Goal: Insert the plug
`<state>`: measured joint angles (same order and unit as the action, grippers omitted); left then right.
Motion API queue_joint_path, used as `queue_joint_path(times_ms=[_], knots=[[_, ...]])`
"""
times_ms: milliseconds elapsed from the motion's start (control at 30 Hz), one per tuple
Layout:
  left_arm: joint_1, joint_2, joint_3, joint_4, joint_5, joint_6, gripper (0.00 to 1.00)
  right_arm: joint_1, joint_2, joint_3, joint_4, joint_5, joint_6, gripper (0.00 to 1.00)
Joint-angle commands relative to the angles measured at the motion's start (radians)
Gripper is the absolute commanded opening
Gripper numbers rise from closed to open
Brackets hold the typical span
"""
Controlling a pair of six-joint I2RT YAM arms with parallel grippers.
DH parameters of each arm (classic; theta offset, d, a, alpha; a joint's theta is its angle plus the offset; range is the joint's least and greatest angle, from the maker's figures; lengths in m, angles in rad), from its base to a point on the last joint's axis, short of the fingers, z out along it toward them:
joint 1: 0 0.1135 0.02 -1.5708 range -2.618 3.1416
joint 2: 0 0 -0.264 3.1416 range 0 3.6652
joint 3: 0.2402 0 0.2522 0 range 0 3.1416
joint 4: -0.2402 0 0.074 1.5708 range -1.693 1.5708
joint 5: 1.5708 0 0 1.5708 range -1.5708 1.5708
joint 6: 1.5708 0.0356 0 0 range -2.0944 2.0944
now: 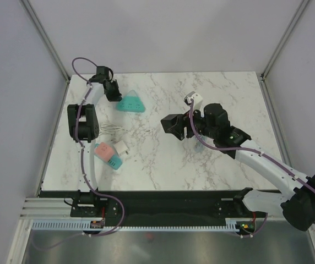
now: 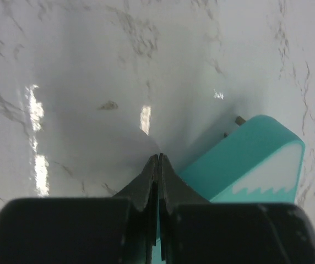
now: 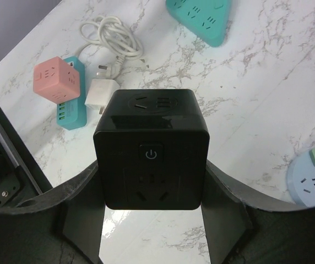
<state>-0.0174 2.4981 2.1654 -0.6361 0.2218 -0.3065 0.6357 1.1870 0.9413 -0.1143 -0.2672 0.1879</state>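
The white plug (image 1: 122, 146) lies on the marble table with its coiled white cable (image 1: 110, 130) behind it; in the right wrist view the plug (image 3: 101, 93) sits just past a black cube socket (image 3: 151, 148). My right gripper (image 3: 152, 168) is shut on that black cube socket (image 1: 174, 126), one finger on each side, and holds it above the table's middle. My left gripper (image 1: 113, 93) is shut and empty at the back left, its tips (image 2: 159, 158) right beside the teal triangular socket block (image 2: 251, 159), low over the table.
A pink cube socket (image 1: 103, 149) rests on a teal strip (image 1: 114, 161) near the plug. The teal triangular block (image 1: 131, 103) lies at the back left. A pale blue round socket (image 3: 310, 186) with a green piece on it sits at the right.
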Motion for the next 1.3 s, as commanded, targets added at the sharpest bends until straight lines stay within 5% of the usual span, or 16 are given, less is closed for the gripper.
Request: queue_joint_path(times_ms=[0,400,733,867,1033,1267], knots=[[-0.053,-0.062,-0.067,-0.027,0.128,0.026,0.02,-0.002,-0.036,0.053,0.009,0.08,-0.001,0.0],[-0.213,-0.235,-0.349,0.073,0.192,-0.002,0.02,-0.005,0.118,0.25,-0.281,0.457,-0.024,0.0],[-0.122,-0.614,-0.57,0.075,0.106,0.015,0.07,-0.027,0.534,0.737,-0.66,0.336,-0.037,0.0],[-0.124,-0.79,-0.677,0.116,0.273,-0.048,0.18,-0.044,0.652,0.861,-0.711,0.303,-0.073,0.0],[-0.136,-1.116,-0.979,0.318,0.37,-0.154,0.45,-0.045,0.766,0.948,-0.72,0.269,-0.091,0.0],[-0.142,-1.331,-1.163,0.338,0.408,-0.164,0.99,-0.057,0.933,1.105,-0.782,0.207,-0.157,0.0]])
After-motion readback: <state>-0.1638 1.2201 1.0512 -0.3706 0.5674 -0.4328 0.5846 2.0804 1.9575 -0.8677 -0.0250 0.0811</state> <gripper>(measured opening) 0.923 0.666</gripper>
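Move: The left hand's closed tips are low at the left side of the teal triangle socket, whose middle is about 8 cm to their right and 1 cm nearer the base; the white cord coil lies roughly 17 cm back and 2 cm left, the white adapter 28 cm back and 5 cm right. From the right hand, holding the black cube plug, the triangle is some 28 cm ahead, 24 cm left and 20 cm down, and the blue round socket 15 cm ahead, 11 cm right. Still against the triangle's left side, the left hand's shut fingertips push it along the table, back and to the right, some 17 cm in all; then they come free, and the hand rises about 20 cm, draws further back and opens wide. The right hand keeps its grip on the black cube and carries it forward with a brief swing right and back, then sinks towards the triangle while the fingers tip steeply down. ##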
